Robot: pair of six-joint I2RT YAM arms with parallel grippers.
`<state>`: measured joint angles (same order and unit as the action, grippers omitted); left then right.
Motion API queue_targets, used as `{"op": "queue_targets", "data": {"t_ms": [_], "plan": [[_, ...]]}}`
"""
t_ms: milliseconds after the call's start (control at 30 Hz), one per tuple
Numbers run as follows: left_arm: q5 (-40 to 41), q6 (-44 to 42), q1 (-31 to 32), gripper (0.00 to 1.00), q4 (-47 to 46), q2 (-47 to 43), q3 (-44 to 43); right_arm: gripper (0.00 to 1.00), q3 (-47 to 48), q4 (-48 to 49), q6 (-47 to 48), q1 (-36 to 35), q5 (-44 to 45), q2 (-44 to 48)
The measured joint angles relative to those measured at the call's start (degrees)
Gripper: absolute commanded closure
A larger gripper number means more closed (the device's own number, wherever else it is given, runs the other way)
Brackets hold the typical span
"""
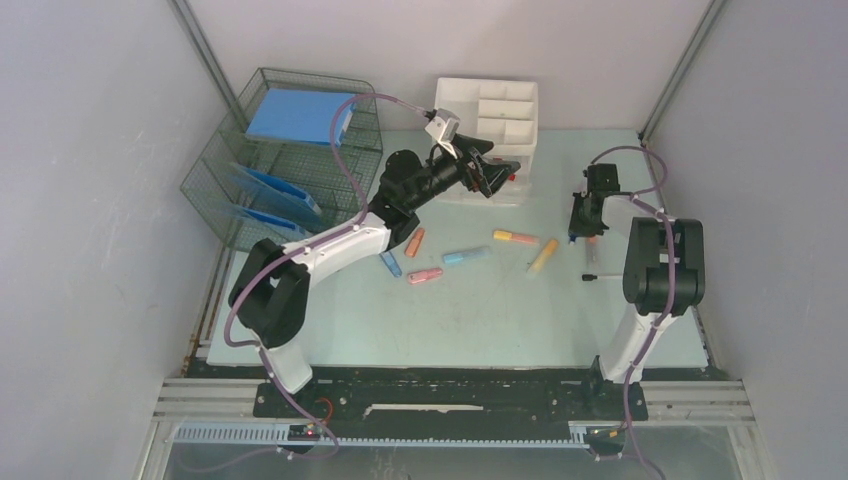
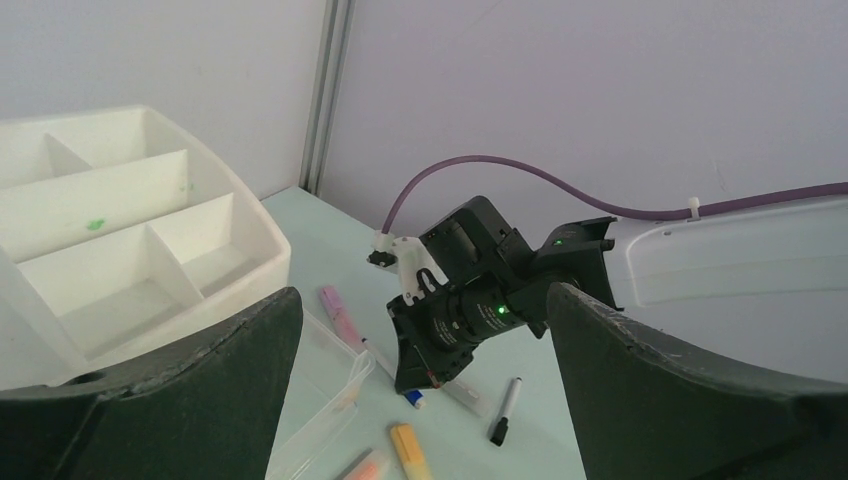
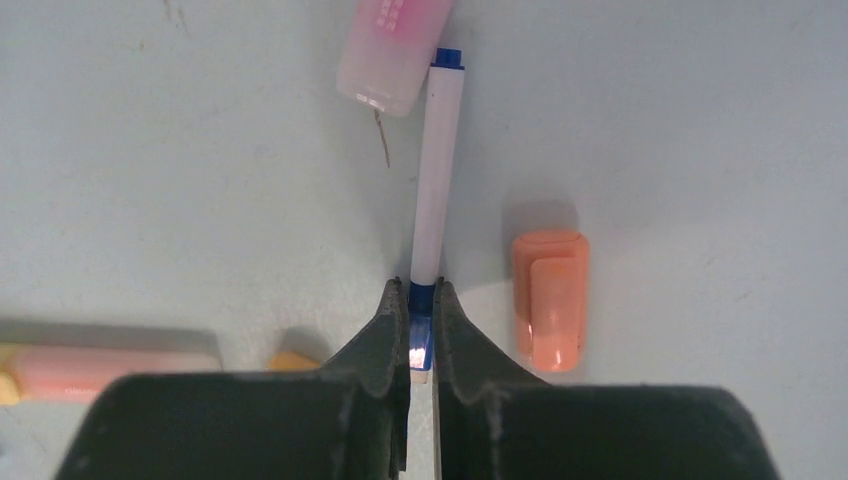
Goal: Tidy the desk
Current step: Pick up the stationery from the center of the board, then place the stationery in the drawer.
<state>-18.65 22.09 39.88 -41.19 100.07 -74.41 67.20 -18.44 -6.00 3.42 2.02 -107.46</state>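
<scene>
The desk (image 1: 480, 310) is a pale mint-green top strewn with markers. My right gripper (image 3: 421, 300) is down at its right side (image 1: 578, 232), shut on the blue end of a white pen (image 3: 438, 180) that lies flat and points away from the fingers. My left gripper (image 1: 495, 172) hangs open above the back of the desk, in front of a white compartment organizer (image 1: 490, 135). In the left wrist view nothing lies between its wide-apart fingers (image 2: 230, 380). Several highlighters lie mid-desk, among them an orange one (image 1: 414, 241) and a yellow one (image 1: 543, 256).
A wire basket (image 1: 290, 160) with blue folders stands at the back left. A pink highlighter (image 3: 392, 45) and an orange one (image 3: 550, 298) flank the held pen. A black-capped marker (image 2: 505, 410) lies near my right gripper, and a clear plastic tray (image 2: 320, 400) lies near the organizer (image 2: 120, 250).
</scene>
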Motion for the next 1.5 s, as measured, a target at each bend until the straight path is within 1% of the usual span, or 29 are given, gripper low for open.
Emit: {"op": "queue_targets", "data": {"t_ms": [133, 267, 400, 567, 767, 1067, 1267, 1333, 1400, 1500], "plan": [[-1.14, 2.21, 0.0, 0.0, -1.27, 0.7, -0.02, 1.0, -0.22, -2.97, 0.98, 1.33, -3.76, 1.16], [-1.68, 5.9, 0.02, 0.0, -3.65, 2.01, -0.09, 1.0, -1.53, -6.14, 1.9, 4.02, -10.32, 5.44], [-1.66, 11.5, 0.02, 0.0, -6.82, 3.74, -0.09, 1.0, -1.6, -7.54, 2.32, 8.39, -18.43, 11.1], [-1.68, 18.34, 0.13, 0.0, -10.86, 5.6, -0.09, 1.0, -1.6, -7.8, 2.43, 11.63, -25.83, 15.98], [-1.53, 25.14, 0.37, 0.01, -13.46, 8.28, -0.5, 1.0, -1.6, -8.92, 4.11, 12.41, -36.89, 21.31], [-1.27, 32.63, 1.84, 0.05, -14.25, 11.98, -2.84, 1.0, -1.6, -10.69, 11.41, 12.5, -56.13, 30.6], [-1.27, 34.95, 2.8, 0.11, -14.23, 13.97, -4.09, 1.0, -2.86, -10.23, 14.62, 11.17, -64.48, 36.74], [-1.27, 34.93, 3.13, 0.14, -14.14, 14.21, -4.22, 1.0, -3.02, -10.03, 15.15, 10.78, -66.58, 37.46], [-1.29, 34.91, 3.48, 0.2, -13.84, 14.43, -4.63, 1.0, -3.08, -10.01, 15.63, 10.32, -68.17, 37.62], [-1.44, 34.91, 4.09, 0.23, -13.53, 14.95, -5.7, 1.0, -3.21, -10.05, 16.06, 9.6, -69.2, 37.59]]}}
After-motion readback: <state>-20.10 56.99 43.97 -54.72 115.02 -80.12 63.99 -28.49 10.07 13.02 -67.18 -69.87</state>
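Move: Between the right fingertips, low over the table, is the blue-capped marker's cap end. The waiting open left gripper lies about 22 cm to that hand's left, 4 cm back and 33 cm higher. The orange highlighter lies 4 cm right and 3 cm back of the right hand, and the yellow one 8 cm left and 5 cm back. From the left hand the marker is 8 cm ahead, 24 cm right and 33 cm below. Lifting the pinched blue-capped marker off the table, the right hand draws slightly back, climbs about 26 cm, then swings left and farther back towards the left gripper. Its wrist tips up out of its downward point and turns counter-clockwise some 50 degrees. The left hand comes about 7 cm right and a little down to meet it, tilting down, its fingers just starting to close. ##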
